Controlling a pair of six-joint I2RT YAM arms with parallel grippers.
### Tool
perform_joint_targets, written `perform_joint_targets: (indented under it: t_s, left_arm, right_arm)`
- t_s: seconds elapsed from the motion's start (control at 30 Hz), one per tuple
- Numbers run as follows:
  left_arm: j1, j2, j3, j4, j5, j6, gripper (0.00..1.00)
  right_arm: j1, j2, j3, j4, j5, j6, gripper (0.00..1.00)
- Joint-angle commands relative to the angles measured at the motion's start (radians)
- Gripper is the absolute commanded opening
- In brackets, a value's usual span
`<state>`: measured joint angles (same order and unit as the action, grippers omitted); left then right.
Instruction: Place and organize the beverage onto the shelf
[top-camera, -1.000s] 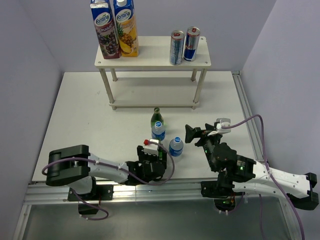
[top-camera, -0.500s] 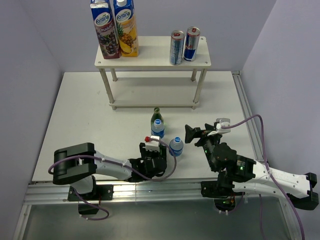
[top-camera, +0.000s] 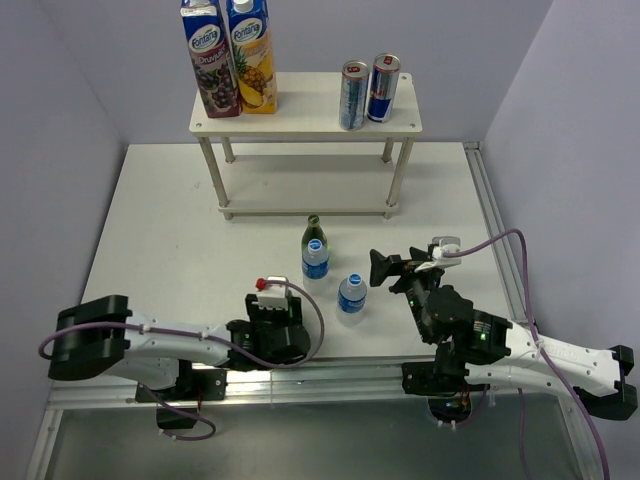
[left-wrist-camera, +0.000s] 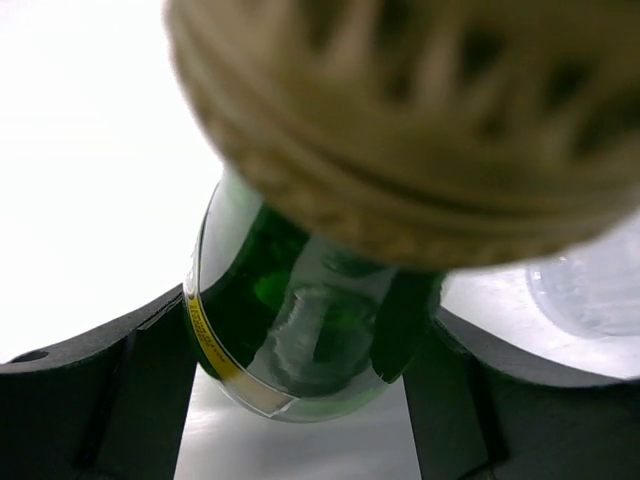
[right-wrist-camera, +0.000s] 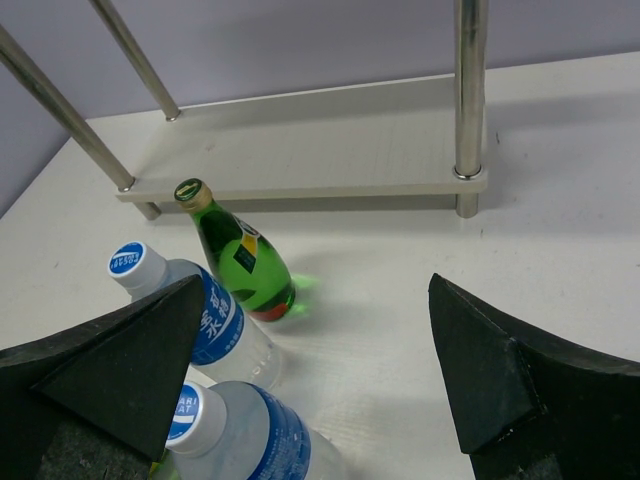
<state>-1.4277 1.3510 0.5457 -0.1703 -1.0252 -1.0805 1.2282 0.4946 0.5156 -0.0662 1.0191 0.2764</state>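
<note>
The white two-tier shelf (top-camera: 300, 105) stands at the back; its lower board shows in the right wrist view (right-wrist-camera: 330, 140). My left gripper (top-camera: 272, 312) is shut on a green glass bottle (left-wrist-camera: 300, 320), whose tan cap points at the wrist camera; in the top view the wrist hides this bottle. A second green bottle (top-camera: 313, 230) stands in front of the shelf and also shows in the right wrist view (right-wrist-camera: 240, 255). Two water bottles (top-camera: 316, 258) (top-camera: 351, 293) stand near it. My right gripper (top-camera: 380, 268) is open and empty, just right of them (right-wrist-camera: 315, 290).
Two juice cartons (top-camera: 212, 60) (top-camera: 252, 55) stand on the shelf's top board at the left, two cans (top-camera: 353, 95) (top-camera: 383, 88) at the right. The table's metal rail runs along the near edge (top-camera: 330, 380). Walls close in on both sides.
My left gripper has drawn left and back toward the near edge, away from the water bottles, with the green bottle in it. The right arm has not moved.
</note>
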Motion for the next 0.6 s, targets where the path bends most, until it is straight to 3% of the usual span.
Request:
perform_joint_targets:
  t_s: [0.0,0.07,0.2,0.27,0.57]
  left_arm:
    - [-0.005,-0.142,0.002,-0.077,-0.168,-0.053,0.00]
    - [0.018,-0.182,-0.010,-0.046,-0.180,0.037,0.00]
    - [0.105,-0.260,-0.059,0.267,-0.124,0.307,0.00]
    - [0.185,-0.273,-0.069,0.342,-0.084,0.410,0.00]
    - [0.463,-0.110,0.075,0.633,0.134,0.686,0.00]
  right_arm:
    - [0.007,0.001,0.001,0.032,0.003,0.006,1.00]
    - [0.007,-0.001,0.001,0.035,-0.002,0.004,1.00]
    - [0.007,-0.002,0.001,0.031,-0.004,0.010,1.00]
    - [0.007,-0.005,0.000,0.028,-0.005,0.010,1.00]
    - [0.007,0.004,0.003,0.034,-0.019,0.009,1.00]
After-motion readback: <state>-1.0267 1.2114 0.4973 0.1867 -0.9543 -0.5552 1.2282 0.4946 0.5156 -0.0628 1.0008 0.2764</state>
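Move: The shelf's lower board, the likeliest place for the green bottle in the left fingers, has its middle some 42 cm ahead of the left hand, 4 cm right and 4 cm below; the top board is about as far out, 21 cm up. The nearer water bottle is roughly 3 cm ahead and 16 cm right, the farther one 14 cm ahead and 8 cm right. From the idle right hand, the lower board lies about 39 cm ahead, 15 cm left and 23 cm down. The green bottle, still gripped round its body by the left fingers, is carried first up and leftward, then mainly forward towards the shelf with the rise levelling off: about 10 cm forward overall, 6 cm left and 5 cm up. It passes to the left of the water bottles while the fingers tip upward and turn counter-clockwise, each some 10 degrees. ##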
